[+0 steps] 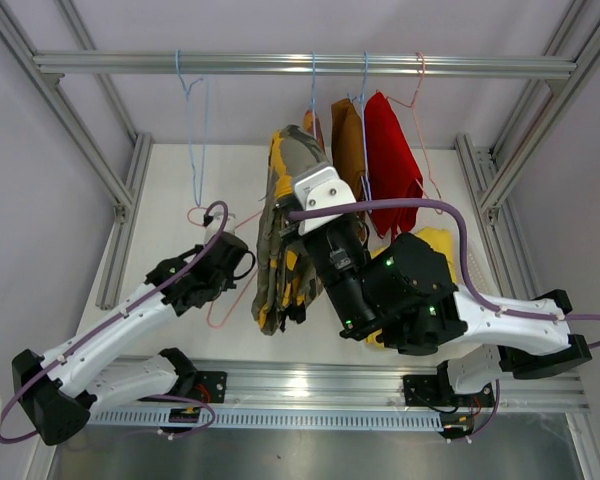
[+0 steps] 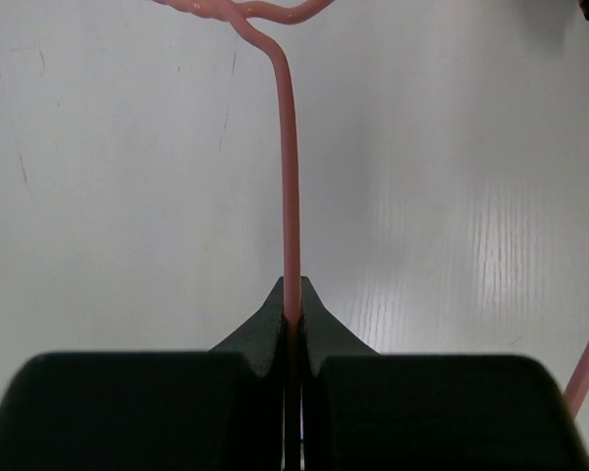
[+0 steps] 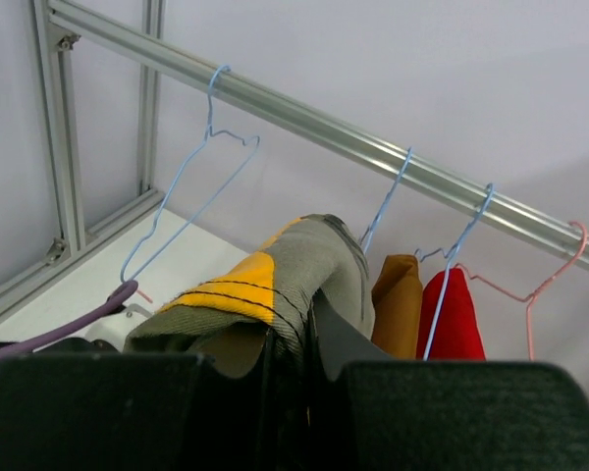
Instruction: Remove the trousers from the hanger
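Observation:
The camouflage trousers (image 1: 285, 250) hang down in grey-green and yellow from below the rail. My right gripper (image 1: 298, 205) is shut on their top fold (image 3: 275, 275), next to a blue hanger (image 3: 386, 204); whether the fold still rests on that hanger is hidden. Brown trousers (image 1: 347, 140) hang on a blue hanger and red trousers (image 1: 390, 160) on a pink hanger to the right. Yellow trousers (image 1: 440, 245) lie on the table, partly under my right arm. My left gripper (image 1: 232, 255) is low over the table, shut on the wire of a pink hanger (image 2: 291, 196).
An empty blue hanger (image 1: 192, 110) hangs at the left of the rail (image 1: 300, 64). A pink hanger (image 1: 420, 95) with the red trousers on it hangs at the right. Frame posts (image 1: 505, 170) stand at both sides of the white table (image 1: 170, 190).

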You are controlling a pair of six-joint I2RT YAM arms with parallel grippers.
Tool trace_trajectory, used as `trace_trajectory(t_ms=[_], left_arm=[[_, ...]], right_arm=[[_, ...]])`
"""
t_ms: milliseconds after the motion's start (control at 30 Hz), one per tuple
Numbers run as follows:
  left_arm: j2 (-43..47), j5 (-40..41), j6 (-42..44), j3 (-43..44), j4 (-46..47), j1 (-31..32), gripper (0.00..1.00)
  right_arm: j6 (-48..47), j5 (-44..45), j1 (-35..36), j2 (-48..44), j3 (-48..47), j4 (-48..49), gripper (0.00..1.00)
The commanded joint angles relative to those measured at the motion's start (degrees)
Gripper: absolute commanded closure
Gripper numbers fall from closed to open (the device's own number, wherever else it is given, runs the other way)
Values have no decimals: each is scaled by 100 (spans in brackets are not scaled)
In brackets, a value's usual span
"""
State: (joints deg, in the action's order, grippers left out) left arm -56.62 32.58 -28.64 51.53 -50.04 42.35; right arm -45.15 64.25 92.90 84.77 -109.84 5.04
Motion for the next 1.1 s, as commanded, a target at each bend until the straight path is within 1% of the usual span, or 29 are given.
trace_trajectory(t_ms=[0,133,267,400,533,600,767,800,833,900,933,967,1000,1033,1067], left_arm=[[55,223,-106,59,12,-7,100],[186,372,-177,77,-14,-16,100],[327,469,-142,164,-32,-7,99],[406,565,-124,244,-67,-7,100],[599,636,-80,226,-50,-16,100],[643,662,-89,209,-41,-7,100],[731,697,-98,165,-6,-7,100],[740,689,-98,147,3,-16,99],[749,706,-89,130,21,-7,100],[758,697,-106,129,21,-7,100],[766,689,-89,121,29,-7,100],[767,689,-89,112,38,-7,99],[767,680,-89,112,47,-16,100],[775,662,-71,103,56,-7,99],[784,662,-71,103,56,-7,100]], right_arm=[[189,-70,157,-382,164,499,100],[471,35,307,-759,770,402,100],[462,368,465,-1075,1866,656,100],[1050,544,685,-1612,2605,481,100],[1613,861,738,-2209,3319,183,100],[2061,1054,729,-2534,3530,-221,100],[2624,1773,738,-2913,4023,-1152,100],[2938,1888,738,-2975,4041,-1346,100],[3185,2064,729,-3097,4032,-1931,100],[3765,2231,729,-3256,4023,-2584,100],[4377,2345,747,-3422,4023,-2926,100],[4705,2503,747,-3502,4023,-3626,100],[5004,2592,747,-3581,4032,-3955,100],[5651,2706,764,-3730,4041,-4628,100],[5962,2724,764,-3818,4050,-4939,100]])
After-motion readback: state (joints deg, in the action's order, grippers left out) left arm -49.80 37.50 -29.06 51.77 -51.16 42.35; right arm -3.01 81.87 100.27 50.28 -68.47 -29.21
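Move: The camouflage trousers are already gripped at the waist by the right hand, held high and hanging down. The basket with the yellow trousers lies about 28 cm to that hand's right, 5 cm farther out and some 50 cm below. The brown trousers hang roughly 24 cm ahead, 10 cm right and 12 cm lower, the red ones another 8 cm right of them. From the left hand, which holds the pink hanger, the basket is about 40 cm right, 2 cm nearer and 11 cm lower. The camouflage trousers are carried down and then rightwards towards the basket, still pinched in the right hand: it first sinks some 13 cm while drawing slightly back, then swings about 12 cm right while sinking on, the fingers tipping about 15 degrees downward. The left hand keeps its grip on the pink hanger and lifts it about 3 cm up and 2 cm left, away from the trousers. ##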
